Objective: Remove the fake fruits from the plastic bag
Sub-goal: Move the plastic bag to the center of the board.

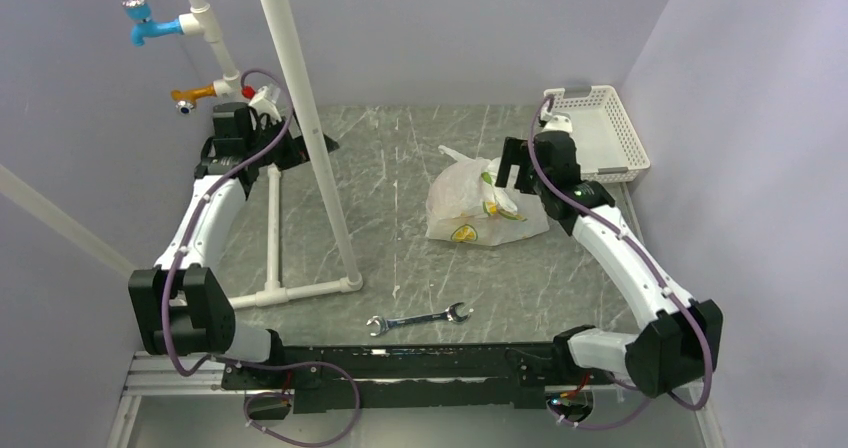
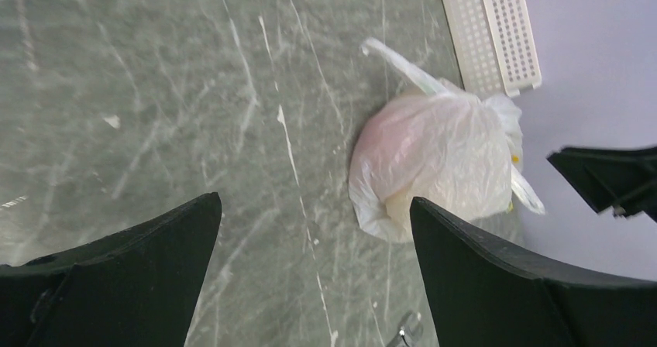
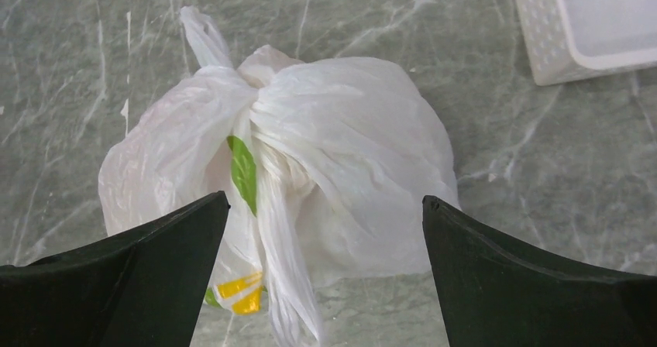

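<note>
The plastic bag (image 1: pixel 480 208) lies knotted shut on the grey table, right of centre, white with lemon and leaf prints. The fake fruits are hidden inside it; only a faint pinkish tint and a cream tint show through the film (image 2: pixel 403 196). My right gripper (image 1: pixel 512 173) hangs open just above the bag's right side. In the right wrist view the bag (image 3: pixel 349 146) fills the space between and beyond that gripper's (image 3: pixel 325 197) wide jaws, which touch nothing. My left gripper (image 1: pixel 300 148) is open at the back left, far from the bag (image 2: pixel 438 153), and nothing sits between that gripper's (image 2: pixel 314 200) fingers.
A white lattice basket (image 1: pixel 600 133) stands at the back right, close behind the bag. A white pipe frame (image 1: pixel 300 118) with taps rises left of centre beside my left arm. A wrench (image 1: pixel 418 320) lies near the front edge. Walls close in on three sides.
</note>
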Robot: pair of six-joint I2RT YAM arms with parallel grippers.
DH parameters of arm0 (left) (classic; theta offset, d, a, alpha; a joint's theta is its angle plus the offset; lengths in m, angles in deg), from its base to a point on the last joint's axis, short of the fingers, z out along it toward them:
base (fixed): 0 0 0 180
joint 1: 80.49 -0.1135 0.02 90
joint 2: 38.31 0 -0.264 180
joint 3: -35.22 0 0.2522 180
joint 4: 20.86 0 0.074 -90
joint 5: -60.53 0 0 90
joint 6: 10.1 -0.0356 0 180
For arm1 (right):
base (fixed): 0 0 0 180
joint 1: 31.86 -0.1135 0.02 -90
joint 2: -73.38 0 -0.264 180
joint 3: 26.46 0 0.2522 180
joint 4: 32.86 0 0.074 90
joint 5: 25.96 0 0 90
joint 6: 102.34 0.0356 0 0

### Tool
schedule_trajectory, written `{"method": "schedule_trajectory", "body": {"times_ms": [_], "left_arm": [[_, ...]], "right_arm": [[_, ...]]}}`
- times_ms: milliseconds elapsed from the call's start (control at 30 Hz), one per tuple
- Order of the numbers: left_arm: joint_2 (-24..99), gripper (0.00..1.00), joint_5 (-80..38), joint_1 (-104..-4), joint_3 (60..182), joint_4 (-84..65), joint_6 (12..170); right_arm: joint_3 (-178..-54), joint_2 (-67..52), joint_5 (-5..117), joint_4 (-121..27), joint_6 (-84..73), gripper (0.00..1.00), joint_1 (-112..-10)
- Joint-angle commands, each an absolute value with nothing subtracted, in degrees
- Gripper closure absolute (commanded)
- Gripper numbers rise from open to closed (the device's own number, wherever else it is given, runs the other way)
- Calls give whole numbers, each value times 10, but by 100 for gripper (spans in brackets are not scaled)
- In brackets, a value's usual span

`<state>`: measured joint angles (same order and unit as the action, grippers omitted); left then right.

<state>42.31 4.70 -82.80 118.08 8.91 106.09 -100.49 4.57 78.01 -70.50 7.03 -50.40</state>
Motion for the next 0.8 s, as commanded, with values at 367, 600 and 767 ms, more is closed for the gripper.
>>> {"method": "schedule_trajectory", "body": {"times_ms": [367, 600, 767], "left_arm": [[460, 0, 134, -758, 1203, 107, 1028], [487, 1, 134, -717, 1211, 117, 1015], [500, 1, 127, -714, 1223, 139, 1004]], "right_arm": [[-1091, -94, 580, -627, 95, 0, -501], [-1114, -168, 559, -612, 89, 14, -551], [-1109, -177, 574, -594, 87, 24, -611]]}}
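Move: The right hand, open, is above the plastic bag, whose middle lies about 4 cm to its left, 2 cm ahead and some 12 cm below. The white basket stands about 25 cm to the right and 18 cm ahead; the wrench lies 20 cm left and 24 cm back, both at table level, about 16 cm down. From the left hand the bag is roughly 35 cm to the right, 3 cm back and 16 cm below. Its open fingers coming down onto the bag's left half, one either side of the green-printed fold behind the knot, the right hand sweeps about 13 cm left and sinks 6 cm, turning counter-clockwise some 20 degrees; a small forward reach goes with it. Late on, the fingers start closing but stay mostly open. The left hand, wide open, swings 9 cm right towards the bag, dropping about 4 cm and easing back, turning clockwise. ##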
